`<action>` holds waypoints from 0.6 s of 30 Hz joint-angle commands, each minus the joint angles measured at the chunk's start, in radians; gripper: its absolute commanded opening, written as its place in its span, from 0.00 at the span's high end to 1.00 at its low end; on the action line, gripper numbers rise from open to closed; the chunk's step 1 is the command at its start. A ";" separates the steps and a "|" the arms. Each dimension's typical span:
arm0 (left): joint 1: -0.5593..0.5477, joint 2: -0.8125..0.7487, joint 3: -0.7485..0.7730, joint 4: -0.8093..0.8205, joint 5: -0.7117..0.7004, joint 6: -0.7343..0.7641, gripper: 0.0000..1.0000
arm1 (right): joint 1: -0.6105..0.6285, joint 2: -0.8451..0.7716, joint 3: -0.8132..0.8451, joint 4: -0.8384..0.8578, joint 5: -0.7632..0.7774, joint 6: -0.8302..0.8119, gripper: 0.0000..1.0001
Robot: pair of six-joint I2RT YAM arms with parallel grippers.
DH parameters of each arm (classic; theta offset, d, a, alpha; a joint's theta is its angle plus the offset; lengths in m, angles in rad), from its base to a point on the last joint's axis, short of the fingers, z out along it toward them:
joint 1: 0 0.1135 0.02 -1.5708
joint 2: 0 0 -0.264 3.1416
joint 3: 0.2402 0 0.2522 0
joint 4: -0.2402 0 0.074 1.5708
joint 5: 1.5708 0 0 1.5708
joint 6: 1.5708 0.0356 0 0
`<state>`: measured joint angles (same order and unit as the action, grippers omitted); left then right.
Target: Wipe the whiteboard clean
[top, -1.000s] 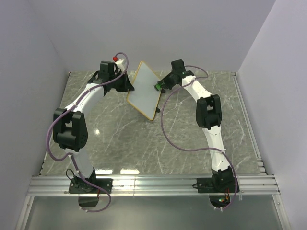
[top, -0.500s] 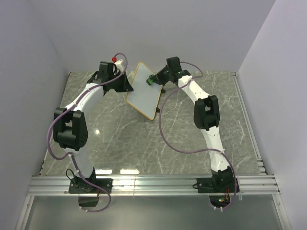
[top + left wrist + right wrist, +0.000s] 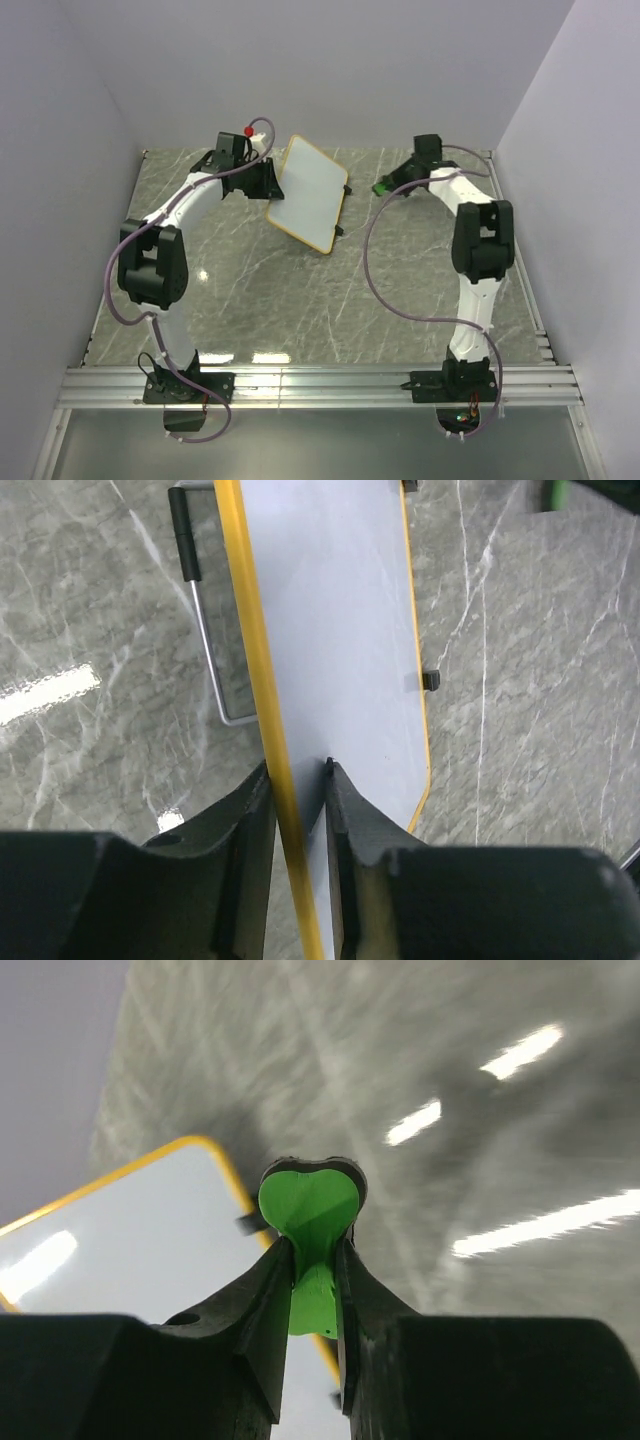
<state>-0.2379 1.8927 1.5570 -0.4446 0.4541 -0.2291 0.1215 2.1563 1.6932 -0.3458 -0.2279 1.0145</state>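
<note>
The whiteboard [image 3: 310, 196] is white with a thin yellow frame and small black feet, its face blank, standing tilted on the table at the back middle. My left gripper [image 3: 268, 183] is opening at its left edge; in the left wrist view the fingers [image 3: 345, 810] straddle the yellow frame [image 3: 262, 680]. My right gripper [image 3: 385, 186] is shut on a small green eraser [image 3: 381, 187], to the right of the board and apart from it. In the right wrist view the eraser [image 3: 311, 1210] sits between the jaws, with the board [image 3: 120, 1250] beyond at the left.
A grey marble table [image 3: 300, 300] lies between lilac walls. An aluminium rail [image 3: 320, 385] runs along the near edge at the arm bases. A wire stand [image 3: 205, 630] shows behind the board in the left wrist view.
My right gripper has pulled the green eraser off the board's face and swung right, away from it. The left gripper has tilted the board a little and is now letting it go.
</note>
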 commanded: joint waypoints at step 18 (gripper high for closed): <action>-0.034 0.010 0.130 -0.167 -0.124 -0.038 0.02 | 0.049 -0.079 -0.098 -0.337 0.248 -0.344 0.19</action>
<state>-0.2729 1.9442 1.6402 -0.5900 0.3664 -0.2394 0.1677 2.1174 1.6138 -0.6525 -0.0387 0.7025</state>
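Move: The right hand holds the eraser at its fingertips; the bare table spot it is taken to lies about 8 cm back, 3 cm right and 7 cm below. From this hand the whiteboard's middle is some 17 cm left, 2 cm back and 3 cm lower; its near black clamp is about 10 cm left, 10 cm back and 7 cm lower. The left hand has the board's raised left frame edge right between its barely parted fingertips. Back towards its base and downward, the right hand carries the eraser beside the whiteboard to the table, about 9 cm back, 6 cm lower and 3 cm right, its left side dipping some 20 degrees, then spreads its fingers to let go. The left hand opens wide around the frame edge, sinking about 3 cm and drawing back 2 cm before partly rising again. ##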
